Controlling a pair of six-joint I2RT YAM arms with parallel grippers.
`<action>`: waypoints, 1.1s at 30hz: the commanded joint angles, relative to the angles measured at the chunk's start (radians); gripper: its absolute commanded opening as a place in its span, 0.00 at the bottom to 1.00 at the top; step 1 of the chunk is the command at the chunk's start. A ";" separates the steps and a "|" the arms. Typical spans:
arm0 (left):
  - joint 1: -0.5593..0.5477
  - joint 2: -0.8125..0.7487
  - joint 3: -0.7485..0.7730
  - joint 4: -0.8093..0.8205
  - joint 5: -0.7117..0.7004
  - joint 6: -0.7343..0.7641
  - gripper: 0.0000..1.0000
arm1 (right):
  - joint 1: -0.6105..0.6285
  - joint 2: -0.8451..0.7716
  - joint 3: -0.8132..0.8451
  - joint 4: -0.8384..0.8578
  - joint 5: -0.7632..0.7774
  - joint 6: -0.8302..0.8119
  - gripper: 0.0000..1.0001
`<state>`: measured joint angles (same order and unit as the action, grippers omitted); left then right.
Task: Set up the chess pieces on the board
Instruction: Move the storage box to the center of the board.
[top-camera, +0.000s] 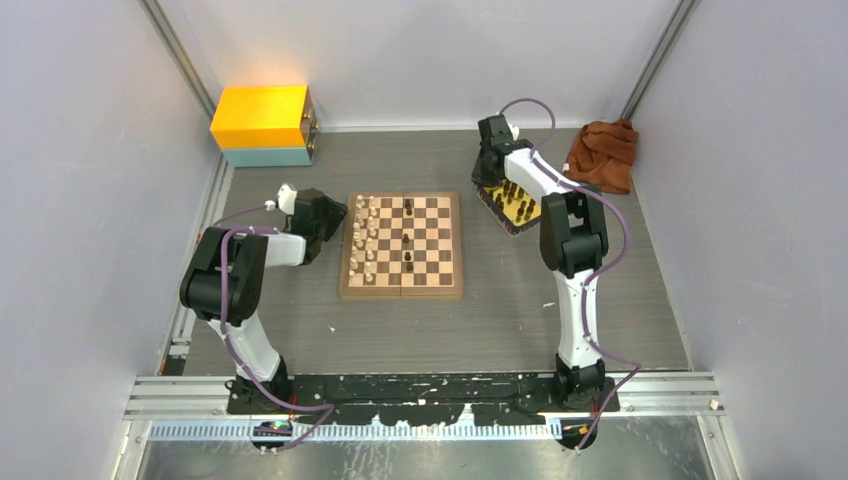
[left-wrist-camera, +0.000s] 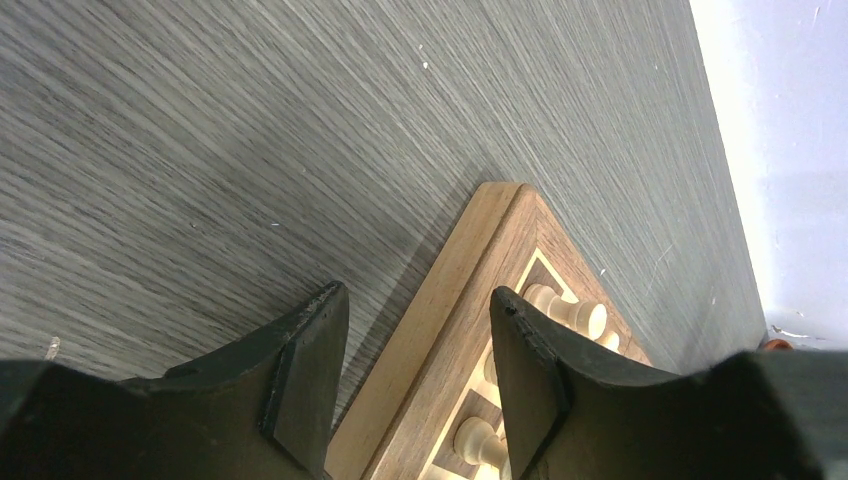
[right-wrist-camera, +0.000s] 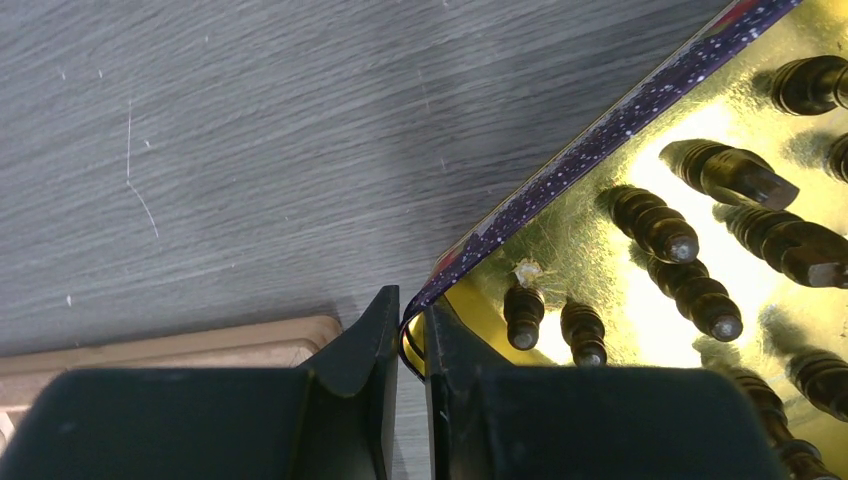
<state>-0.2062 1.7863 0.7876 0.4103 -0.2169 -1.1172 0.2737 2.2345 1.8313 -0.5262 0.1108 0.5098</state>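
The board (top-camera: 402, 291) lies mid-table. Pale cream chess pieces (top-camera: 365, 240) fill its two left columns, and a few dark ones (top-camera: 408, 240) stand along the middle. My left gripper (top-camera: 335, 215) hovers at the board's left edge. In the left wrist view it (left-wrist-camera: 418, 300) is open and empty, straddling the tan border (left-wrist-camera: 470, 270), with cream pieces (left-wrist-camera: 575, 312) beyond the right finger. My right gripper (right-wrist-camera: 411, 305) is shut on the speckled purple rim (right-wrist-camera: 600, 150) of a gold tray (top-camera: 512, 229). Several dark pieces (right-wrist-camera: 655, 225) lie in that tray.
A yellow and teal box (top-camera: 263, 125) sits at the back left. A brown cloth (top-camera: 603, 152) lies bunched at the back right, just right of the tray. A corner of the board (right-wrist-camera: 200, 345) shows left of the right gripper's fingers.
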 joint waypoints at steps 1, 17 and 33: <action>0.008 0.021 0.005 -0.101 -0.030 0.039 0.56 | 0.002 0.025 0.021 0.022 0.088 0.092 0.01; 0.008 0.027 0.023 -0.124 -0.025 0.054 0.58 | 0.004 -0.033 0.003 0.059 0.102 -0.033 0.41; 0.008 0.001 0.015 -0.135 -0.040 0.056 0.58 | 0.004 -0.149 0.034 0.023 0.133 -0.115 0.42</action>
<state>-0.2062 1.7874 0.8097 0.3759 -0.2142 -1.0916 0.2749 2.1994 1.8324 -0.5098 0.2066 0.4236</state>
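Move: The storage box is still pinched by its left corner in the right gripper; its middle lies about 8 cm to this hand's right, some 3 cm back and 3 cm below. The chess board's middle is about 18 cm left and 14 cm back, the brown cloth roughly 28 cm right and 6 cm ahead. From the left hand, the box's middle is some 38 cm right and 2 cm ahead. Ease the right gripper forward barely a centimetre with the storage box, opening the fingers to let its left corner go. Sink slightly and shift left about 1.5 cm, rolling the hand some 5 degrees so its left side dips, then lift roughly 2.5 cm from the lowest point, away from the rim, fingers still open. ##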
